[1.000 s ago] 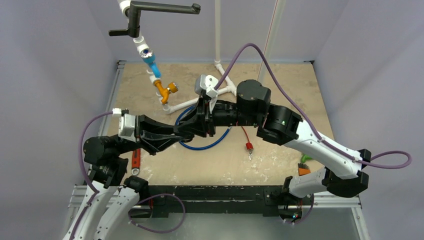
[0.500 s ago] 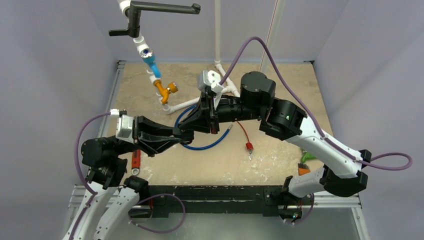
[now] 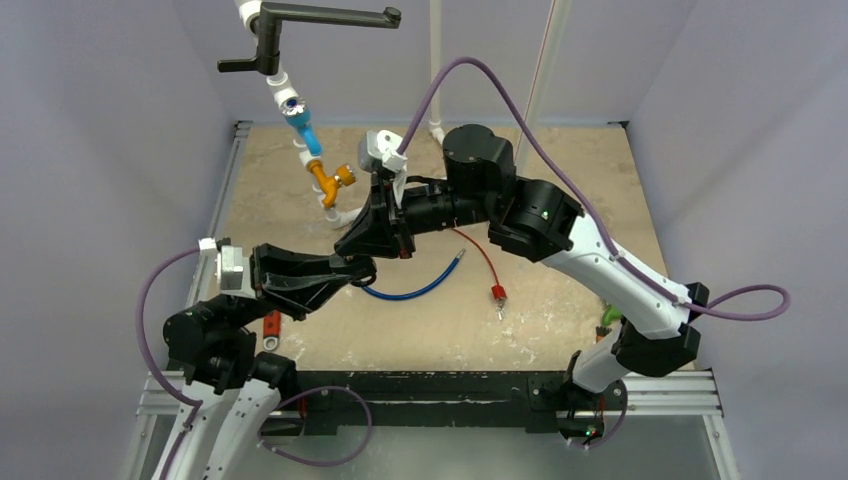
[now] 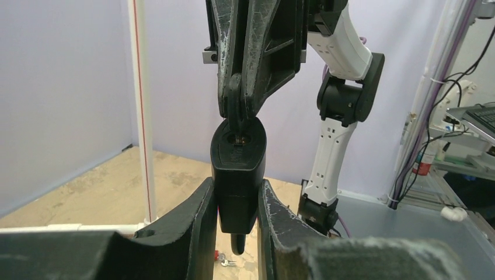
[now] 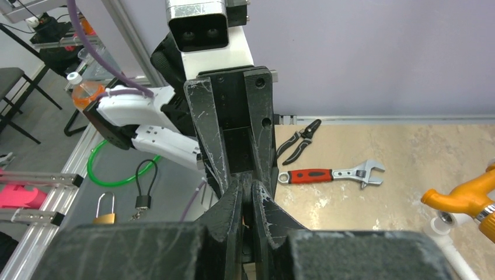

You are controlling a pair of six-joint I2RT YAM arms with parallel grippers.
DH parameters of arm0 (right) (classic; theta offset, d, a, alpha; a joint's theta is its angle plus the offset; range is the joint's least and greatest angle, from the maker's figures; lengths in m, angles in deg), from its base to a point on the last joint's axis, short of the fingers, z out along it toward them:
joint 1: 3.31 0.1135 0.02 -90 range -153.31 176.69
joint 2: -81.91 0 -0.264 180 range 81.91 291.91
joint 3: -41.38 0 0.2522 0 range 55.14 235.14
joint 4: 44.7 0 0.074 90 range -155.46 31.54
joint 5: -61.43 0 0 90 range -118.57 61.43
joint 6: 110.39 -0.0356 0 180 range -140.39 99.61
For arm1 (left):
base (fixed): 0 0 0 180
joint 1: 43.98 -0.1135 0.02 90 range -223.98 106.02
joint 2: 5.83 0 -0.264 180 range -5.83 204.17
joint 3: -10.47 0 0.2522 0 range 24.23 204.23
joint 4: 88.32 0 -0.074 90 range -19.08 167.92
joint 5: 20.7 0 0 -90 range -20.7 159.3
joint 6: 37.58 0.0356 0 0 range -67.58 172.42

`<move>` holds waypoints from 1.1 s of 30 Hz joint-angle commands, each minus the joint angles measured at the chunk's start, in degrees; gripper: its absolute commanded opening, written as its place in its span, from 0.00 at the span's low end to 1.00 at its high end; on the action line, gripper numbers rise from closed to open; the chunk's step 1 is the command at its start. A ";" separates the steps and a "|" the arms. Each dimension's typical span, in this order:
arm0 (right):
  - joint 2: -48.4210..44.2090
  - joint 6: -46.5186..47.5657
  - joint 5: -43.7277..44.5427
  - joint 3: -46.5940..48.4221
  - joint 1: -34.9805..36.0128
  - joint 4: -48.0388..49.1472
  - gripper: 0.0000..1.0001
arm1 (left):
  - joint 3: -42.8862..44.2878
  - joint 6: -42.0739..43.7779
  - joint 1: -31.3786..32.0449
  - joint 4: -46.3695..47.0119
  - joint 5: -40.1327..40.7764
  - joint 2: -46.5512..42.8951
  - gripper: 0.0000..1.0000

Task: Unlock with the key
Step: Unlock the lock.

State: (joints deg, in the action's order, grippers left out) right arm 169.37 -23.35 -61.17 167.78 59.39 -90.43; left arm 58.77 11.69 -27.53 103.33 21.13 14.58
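A black lock [image 4: 238,175] stands upright between the fingers of my left gripper [image 4: 236,185], which is shut on its body. Its shackle sticks out below it. From above, my right gripper [image 4: 236,114] comes down onto the keyhole at the lock's top. Its fingers are pinched together on the key, which is almost wholly hidden. In the right wrist view the right gripper [image 5: 247,188] is shut. From above, the left gripper [image 3: 362,268] and right gripper [image 3: 352,243] meet over the table's left middle. A blue cable [image 3: 415,290] trails from there.
A white pipe frame with an orange valve [image 3: 335,180] and a blue fitting [image 3: 303,130] stands just behind the grippers. A red wire with a tag [image 3: 495,293] lies to the right. A red-handled wrench [image 5: 330,174] and pliers [image 5: 297,140] lie near the left arm's base.
Both arms have shifted slightly left, the lock going along in the left gripper. The right gripper has closed at the keyhole.
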 commanded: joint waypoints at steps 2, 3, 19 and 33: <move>3.92 -1.45 -1.30 3.90 3.24 -0.91 0.00 | -1.62 -4.14 -3.24 11.40 6.27 -4.24 0.00; 4.61 -1.50 -1.16 4.76 3.69 -1.04 0.00 | -1.85 -4.63 -3.60 11.57 6.38 -5.07 0.00; 0.88 -3.28 3.57 2.37 4.36 7.96 0.00 | -2.69 -7.67 -3.79 10.11 6.00 -5.54 0.00; -1.47 -4.15 3.77 -2.44 4.36 7.58 0.49 | -3.02 -5.37 -3.49 9.31 3.90 -4.67 0.00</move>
State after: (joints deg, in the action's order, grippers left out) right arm 171.34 -26.17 -57.93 168.33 63.13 -85.62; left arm 54.62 4.96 -30.94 109.03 23.69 9.05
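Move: The right hand already pinches the key, which stands in the lock's keyhole; the lock's middle lies about 5 cm below this hand, 2 cm to its right and 1 cm back. Down on the table, some 45 cm below, the blue hose lies about 14 cm ahead and 7 cm right, the red cable end 12 cm ahead and 25 cm right. The left hand grips the lock, with the key's head about 5 cm above it and level with it otherwise. Both hands carry lock and key about 2 cm left and 1 back, then the right releases the key. ##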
